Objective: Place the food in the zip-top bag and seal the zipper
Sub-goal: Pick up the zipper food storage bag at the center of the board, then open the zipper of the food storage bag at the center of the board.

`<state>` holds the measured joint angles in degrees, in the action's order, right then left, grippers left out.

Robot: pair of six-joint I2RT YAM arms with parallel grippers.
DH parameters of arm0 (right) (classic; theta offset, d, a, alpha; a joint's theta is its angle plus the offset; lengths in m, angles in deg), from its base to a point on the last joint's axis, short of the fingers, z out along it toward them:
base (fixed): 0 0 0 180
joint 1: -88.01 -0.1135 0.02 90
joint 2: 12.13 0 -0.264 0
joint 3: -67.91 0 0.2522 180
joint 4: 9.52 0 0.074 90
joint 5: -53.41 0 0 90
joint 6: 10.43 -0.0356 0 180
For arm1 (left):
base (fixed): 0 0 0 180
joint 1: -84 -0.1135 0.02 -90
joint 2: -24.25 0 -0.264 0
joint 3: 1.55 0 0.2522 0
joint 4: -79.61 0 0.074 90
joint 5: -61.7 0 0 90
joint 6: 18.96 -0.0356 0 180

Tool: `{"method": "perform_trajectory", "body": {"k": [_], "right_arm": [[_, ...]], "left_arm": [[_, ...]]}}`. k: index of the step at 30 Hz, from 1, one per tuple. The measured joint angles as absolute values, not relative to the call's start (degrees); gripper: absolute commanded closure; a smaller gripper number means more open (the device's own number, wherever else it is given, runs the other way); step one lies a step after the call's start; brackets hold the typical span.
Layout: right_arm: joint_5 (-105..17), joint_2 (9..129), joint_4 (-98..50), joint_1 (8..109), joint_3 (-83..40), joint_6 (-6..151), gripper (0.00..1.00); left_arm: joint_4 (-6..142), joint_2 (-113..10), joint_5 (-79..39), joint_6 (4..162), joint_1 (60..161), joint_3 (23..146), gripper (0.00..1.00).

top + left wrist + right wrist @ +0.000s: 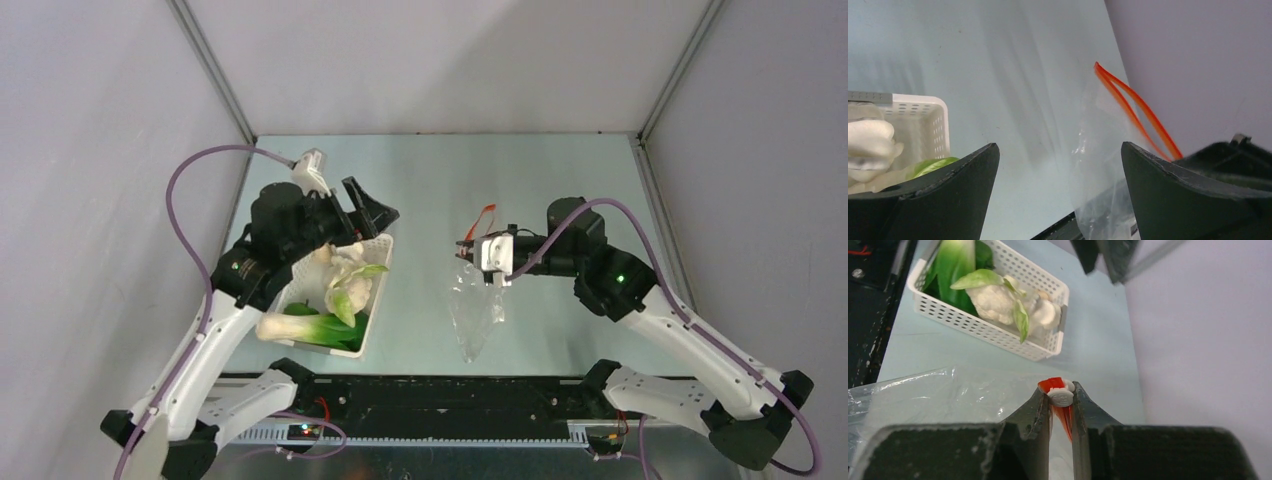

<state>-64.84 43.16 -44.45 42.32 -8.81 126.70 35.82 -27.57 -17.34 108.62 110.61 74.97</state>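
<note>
The food lies in a white perforated basket (377, 285): bok choy (310, 326), a lumpy white cauliflower-like piece (993, 301) and a small mushroom (1049, 313). My left gripper (368, 214) hovers open and empty over the basket's far end, its jaws wide apart. The clear zip-top bag (478, 312) hangs right of the basket, its mouth away from me. Its red-orange zipper (1134, 108) gapes open. My right gripper (1060, 390) is shut on the zipper's white end (1061, 397) and holds the bag's mouth up off the table.
The basket (998, 335) stands at the table's left, about a hand's width from the bag (948, 395). Grey walls enclose the table on the left, back and right. A black rail (450, 400) runs along the near edge between the arm bases.
</note>
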Motion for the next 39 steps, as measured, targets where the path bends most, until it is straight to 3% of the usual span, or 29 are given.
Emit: {"method": "perform_trajectory", "body": {"k": [11,23,39], "right_arm": [[-77.06,48.77,-42.88,39.15,-8.72,138.74,1.0],[-76.84,50.35,-44.1,35.2,-8.72,141.19,1.0],[-73.52,51.35,-44.19,32.33,-8.72,141.83,1.0]], "left_arm": [[39.67,-39.06,-11.92,116.86,110.66,77.16,0.02],[42.36,-43.08,-9.63,121.45,113.28,77.03,0.02],[35.3,-51.19,-10.5,124.21,115.09,77.03,0.05]]}}
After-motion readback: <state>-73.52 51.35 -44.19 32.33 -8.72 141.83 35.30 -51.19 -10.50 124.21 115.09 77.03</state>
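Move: The free stretch of the zipper food storage bag's orange zipper is about 17 cm to the left hand's right, roughly level with it in reach and some 6 cm lower. From the right hand, which already holds the zipper's slider end, it lies about 7 cm ahead, 3 cm right and 6 cm down. The bag's clear body hangs about 5 cm back of the right hand, 3 cm right and 10 cm below. The food basket is some 27 cm left of the right hand, 9 cm ahead, about 26 cm lower. Still pinching the bag at the slider end of its zipper, the right hand carries it some 6 cm left and 5 cm back, sinking a little and turning about 20 degrees counter-clockwise. The wide-open left hand first eases forward and right, then drops, about 10 cm down in all and 7 cm right, its fingers tipping down some 30 degrees towards the free zipper stretch without closing. ##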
